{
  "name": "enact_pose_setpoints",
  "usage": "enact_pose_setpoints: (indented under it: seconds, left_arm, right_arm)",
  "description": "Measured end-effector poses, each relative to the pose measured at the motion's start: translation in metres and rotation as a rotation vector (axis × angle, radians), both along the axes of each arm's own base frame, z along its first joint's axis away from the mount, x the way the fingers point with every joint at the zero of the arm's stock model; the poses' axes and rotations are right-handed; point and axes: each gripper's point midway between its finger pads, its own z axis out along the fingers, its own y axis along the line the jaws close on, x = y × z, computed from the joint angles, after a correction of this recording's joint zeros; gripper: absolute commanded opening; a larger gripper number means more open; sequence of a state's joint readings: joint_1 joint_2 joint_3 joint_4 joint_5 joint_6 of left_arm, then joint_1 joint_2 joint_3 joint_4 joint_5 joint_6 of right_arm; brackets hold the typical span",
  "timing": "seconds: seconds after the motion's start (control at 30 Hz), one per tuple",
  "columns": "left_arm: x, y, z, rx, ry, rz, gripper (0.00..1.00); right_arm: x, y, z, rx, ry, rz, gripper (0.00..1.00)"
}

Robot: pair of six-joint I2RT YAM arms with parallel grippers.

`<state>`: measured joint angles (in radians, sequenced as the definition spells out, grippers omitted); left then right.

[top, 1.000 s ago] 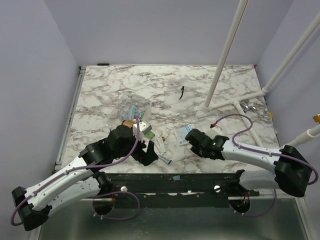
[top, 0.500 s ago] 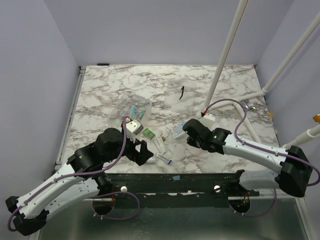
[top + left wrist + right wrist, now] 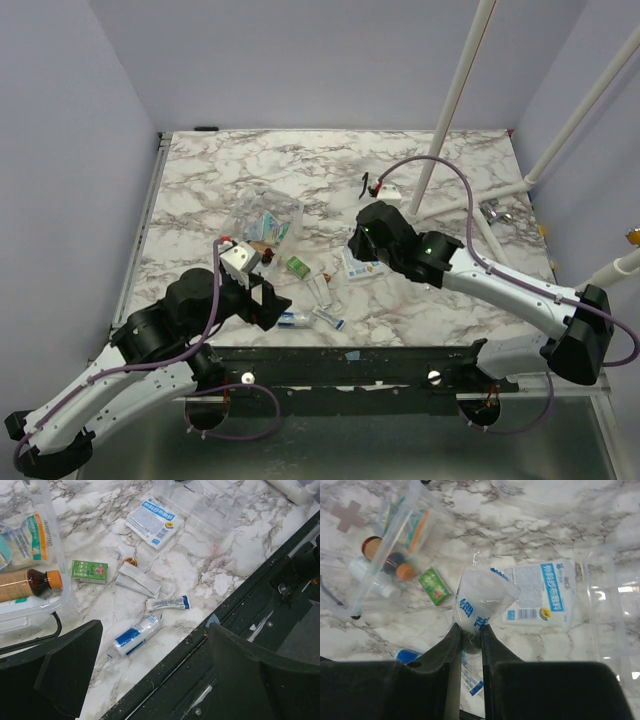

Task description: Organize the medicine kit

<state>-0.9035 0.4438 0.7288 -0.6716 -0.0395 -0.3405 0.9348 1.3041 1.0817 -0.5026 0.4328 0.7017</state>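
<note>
The medicine kit (image 3: 268, 212) is a clear box lying open left of the table's middle, with a brown orange-capped bottle and packets inside (image 3: 30, 580) (image 3: 385, 540). My right gripper (image 3: 468, 630) (image 3: 357, 243) is shut on a clear packet with blue print (image 3: 481, 597), held off the table to the right of the kit. My left gripper (image 3: 160, 680) (image 3: 270, 300) hangs open and empty over the near table edge. Below it lie a blue-and-white bandage roll (image 3: 136, 635), a small tube (image 3: 167, 603), white sachets (image 3: 140, 578) and a green box (image 3: 89, 571).
A white-and-blue packet (image 3: 545, 597) (image 3: 156, 521) lies flat under the right gripper, beside a clear plastic tray (image 3: 610, 605). A black rail (image 3: 235, 625) runs along the near edge. White poles (image 3: 445, 120) stand at the back right. A small black object (image 3: 365, 184) lies beyond the kit.
My right gripper has risen with the packet and moved away from the near edge, towards the kit. The left arm has drawn back to the near left, still open.
</note>
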Motion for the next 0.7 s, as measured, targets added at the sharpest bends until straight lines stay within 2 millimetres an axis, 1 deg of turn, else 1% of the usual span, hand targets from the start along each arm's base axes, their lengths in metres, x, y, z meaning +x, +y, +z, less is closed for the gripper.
enact_pose_setpoints:
  seconds: [0.13,0.3,0.5,0.7]
  left_arm:
    - [0.002,0.010,0.005,-0.011,-0.028,0.041,0.90]
    - [0.005,0.029,0.019,-0.061,-0.094,0.122,0.91]
    - [0.007,0.049,0.030,-0.118,-0.148,0.205,0.92]
    - [0.003,0.068,0.036,-0.169,-0.185,0.258,0.94]
  right_arm:
    - [0.010,0.029,0.020,0.015,-0.041,0.109,0.10]
    - [0.022,0.073,0.035,0.047,-0.058,0.245,0.10]
    - [0.032,0.124,0.031,0.068,-0.041,0.367,0.11]
    - [0.043,0.166,0.020,0.098,-0.008,0.446,0.11]
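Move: The right hand, already pinching the clear-wrapped white roll, is taking it to the open clear kit box, whose middle lies about 24 cm to its left, some 12 cm ahead and 12 cm below. On the table some 17 cm below, the small green box stands about 14 cm left and 4 cm ahead, the flat blue-and-white packet about 6 cm ahead and 3 cm right. From the empty left hand, the kit box is roughly 21 cm straight ahead and 16 cm below. Keeping its pinch on the wrapped roll, the right hand sweeps some 17 cm left and about 4 cm forward towards the kit box, rising a little at first and then starting to sink, while it turns about 25 degrees counter-clockwise. The empty left hand, fingers still wide open, swings about 7 cm left and rises some 3.5 cm beside the near end of the kit box, levelling its fingers and turning about 15 degrees counter-clockwise. ##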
